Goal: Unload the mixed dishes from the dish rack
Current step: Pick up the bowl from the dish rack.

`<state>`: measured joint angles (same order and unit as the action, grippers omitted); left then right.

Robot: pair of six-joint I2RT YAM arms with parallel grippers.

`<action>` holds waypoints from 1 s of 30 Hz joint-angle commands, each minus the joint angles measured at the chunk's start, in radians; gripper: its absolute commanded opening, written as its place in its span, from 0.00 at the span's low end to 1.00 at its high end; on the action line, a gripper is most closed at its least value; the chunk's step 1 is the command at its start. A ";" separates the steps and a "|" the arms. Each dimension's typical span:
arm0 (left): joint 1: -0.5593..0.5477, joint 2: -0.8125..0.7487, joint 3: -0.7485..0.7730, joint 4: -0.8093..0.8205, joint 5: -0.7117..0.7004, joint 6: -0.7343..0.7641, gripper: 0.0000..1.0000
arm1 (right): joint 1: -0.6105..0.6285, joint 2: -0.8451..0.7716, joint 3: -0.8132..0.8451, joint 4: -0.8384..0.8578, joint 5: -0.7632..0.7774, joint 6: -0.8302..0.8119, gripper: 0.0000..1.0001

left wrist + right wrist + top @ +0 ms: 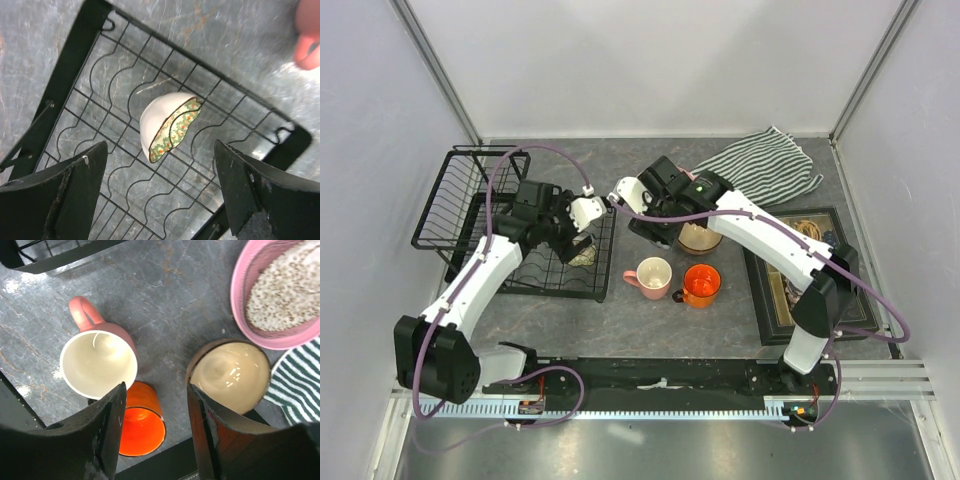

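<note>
The black wire dish rack [470, 200] stands at the left. A small floral bowl [167, 125] lies on its side on the rack's flat tray [115, 165]. My left gripper [161, 165] hovers open just above it, holding nothing. On the table sit a pink mug [97, 362], an orange mug [142, 425] and a tan-brown bowl [230, 375]. A pink plate [240, 295] holds a patterned dish [285, 290]. My right gripper [156, 390] hangs open above the gap between the mugs and the tan bowl, empty, its right finger close to the bowl's rim.
A striped towel [760, 165] lies at the back right. A dark compartmented box [810, 270] sits at the right, just beside the orange mug [701, 285]. The rack's taller basket section [460, 195] rises at the far left. White walls close in the table.
</note>
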<state>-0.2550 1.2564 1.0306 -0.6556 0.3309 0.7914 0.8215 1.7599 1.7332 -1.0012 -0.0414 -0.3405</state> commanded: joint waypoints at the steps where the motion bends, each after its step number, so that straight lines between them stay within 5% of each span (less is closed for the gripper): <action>1: -0.023 -0.041 -0.055 0.148 -0.139 0.071 0.94 | -0.019 -0.062 -0.006 0.026 0.025 0.015 0.60; 13: -0.050 -0.042 -0.228 0.366 -0.254 0.290 0.93 | -0.050 -0.085 -0.069 0.053 -0.002 0.018 0.60; 30: -0.052 0.038 -0.287 0.522 -0.248 0.279 0.91 | -0.058 -0.089 -0.109 0.064 -0.025 0.020 0.61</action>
<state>-0.3035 1.2823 0.7586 -0.2150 0.0792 1.0565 0.7685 1.7088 1.6272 -0.9585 -0.0547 -0.3355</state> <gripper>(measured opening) 0.921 0.605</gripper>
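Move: The bowl on its side in the dish rack lies some 3 cm ahead of the left hand, 3 cm to its right and 10 cm below. The pink mug stands on the table outside the rack, about 15 cm right of that bowl and 5 cm nearer the bases. From the right hand the bowl is about level fore and aft, roughly 18 cm left and 14 cm lower. The bowl in the rack is approached by the open left hand, which sinks about 5 cm and edges left, then works forward some 4 cm while its wrist turns about 25 degrees, the hand's left side lifting and the fingers swinging to point more forward. The left fingers stay wide open. Meanwhile the empty right hand shifts about 2 cm right, rising slightly before sinking again. ##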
